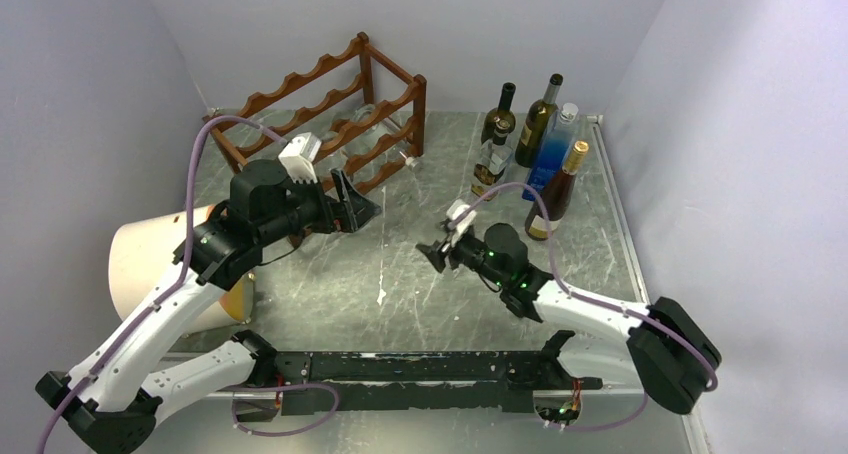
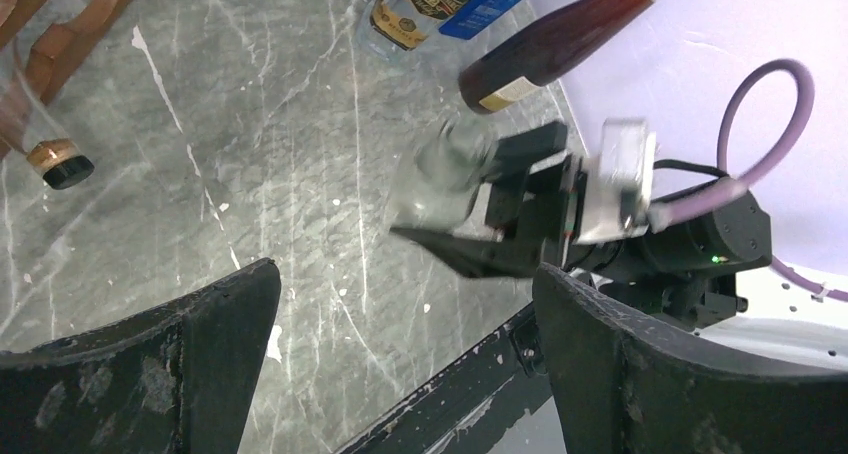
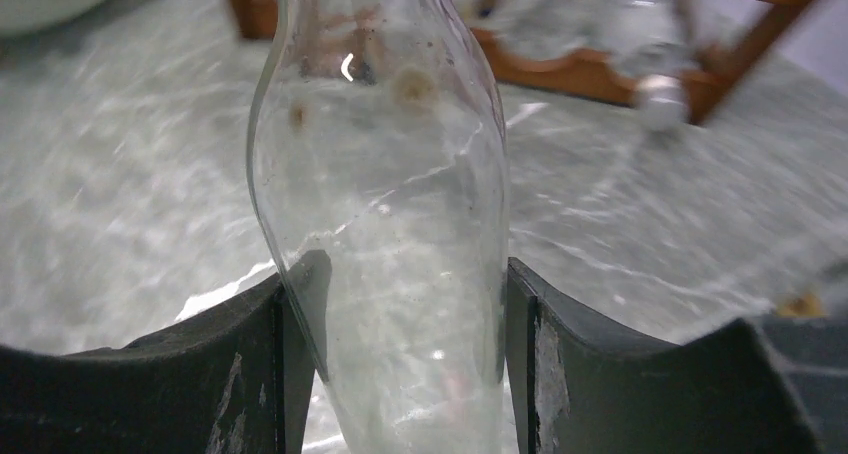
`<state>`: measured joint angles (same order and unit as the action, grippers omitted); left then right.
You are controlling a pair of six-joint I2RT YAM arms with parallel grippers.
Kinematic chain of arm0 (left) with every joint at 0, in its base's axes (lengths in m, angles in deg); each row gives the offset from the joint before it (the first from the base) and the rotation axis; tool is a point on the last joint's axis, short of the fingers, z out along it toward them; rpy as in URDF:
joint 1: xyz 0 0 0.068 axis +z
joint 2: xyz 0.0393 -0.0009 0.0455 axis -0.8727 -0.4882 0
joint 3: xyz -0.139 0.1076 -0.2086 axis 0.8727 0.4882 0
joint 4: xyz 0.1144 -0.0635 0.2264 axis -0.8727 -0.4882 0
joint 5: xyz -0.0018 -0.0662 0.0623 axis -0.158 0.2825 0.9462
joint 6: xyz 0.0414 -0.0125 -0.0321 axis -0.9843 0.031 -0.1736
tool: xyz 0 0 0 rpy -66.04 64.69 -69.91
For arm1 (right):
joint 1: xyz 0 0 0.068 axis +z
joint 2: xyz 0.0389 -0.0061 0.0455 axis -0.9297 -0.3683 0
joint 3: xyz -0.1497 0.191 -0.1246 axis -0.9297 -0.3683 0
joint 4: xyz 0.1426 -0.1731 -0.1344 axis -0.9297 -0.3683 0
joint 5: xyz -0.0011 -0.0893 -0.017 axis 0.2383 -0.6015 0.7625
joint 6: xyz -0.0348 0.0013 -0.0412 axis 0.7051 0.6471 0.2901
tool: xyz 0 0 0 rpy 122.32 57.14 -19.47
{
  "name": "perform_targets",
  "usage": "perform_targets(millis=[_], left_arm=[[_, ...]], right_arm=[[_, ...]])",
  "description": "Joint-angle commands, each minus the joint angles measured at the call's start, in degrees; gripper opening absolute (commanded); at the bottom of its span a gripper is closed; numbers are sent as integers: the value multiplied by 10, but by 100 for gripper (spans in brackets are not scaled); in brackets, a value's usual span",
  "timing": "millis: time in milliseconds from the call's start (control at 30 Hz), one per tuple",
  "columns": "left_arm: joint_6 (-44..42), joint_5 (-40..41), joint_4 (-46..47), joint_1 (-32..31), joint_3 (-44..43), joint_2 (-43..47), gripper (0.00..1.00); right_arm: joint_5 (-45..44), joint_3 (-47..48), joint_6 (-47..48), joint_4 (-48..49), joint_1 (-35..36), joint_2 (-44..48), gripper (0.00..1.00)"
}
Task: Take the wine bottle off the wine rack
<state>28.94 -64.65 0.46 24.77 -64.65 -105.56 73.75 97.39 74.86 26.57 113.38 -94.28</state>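
The reddish-brown wine rack [image 1: 320, 99] stands at the back left; clear bottles still lie in its lower tiers [image 1: 385, 134]. My right gripper [image 1: 440, 249] is shut on a clear glass wine bottle [image 3: 390, 174], out over the table in front of the rack. Its fingers [image 3: 250, 364] press both sides of the glass. The same bottle shows in the left wrist view [image 2: 440, 174], upright in the right gripper. My left gripper [image 1: 355, 209] is open and empty, hovering near the rack's front right corner and facing the right arm. In the top view the held bottle is hard to make out.
Several bottles [image 1: 540, 144] stand together at the back right. A bottle neck with a dark cap [image 2: 60, 164] sticks out of the rack [image 2: 60, 14]. A white cylinder [image 1: 140, 259] lies at the left edge. Walls close in on three sides.
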Motion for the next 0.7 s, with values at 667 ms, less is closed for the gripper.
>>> perform_targets(millis=[667], left_arm=[[-56, -35, 21, 1, -20, -27, 100]], right_arm=[[-345, -163, -60, 714, -147, -182, 0]])
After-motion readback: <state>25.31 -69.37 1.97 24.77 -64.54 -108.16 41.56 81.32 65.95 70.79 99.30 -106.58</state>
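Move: My right hand already grips a clear bottle round its body. I take it to the open patch of table about 11 cm ahead and 18 to the right, some 14 cm below. The gold-label bottle stands about 23 cm ahead and 15 right, the brown bottle 14 ahead and 29 right, and the blue bottle 25 ahead and 28 right. From my left hand that patch lies roughly 13 cm ahead, 42 right and 30 below. I swing the clear bottle with my right hand about 16 cm to the right and some 8 cm forward, towards the standing bottles, turning the wrist nearly 50 degrees clockwise until the fingers point almost straight ahead. The hand rises a few centimetres in passing, then sinks back as the sideways travel slows; my fingers keep their hold. ##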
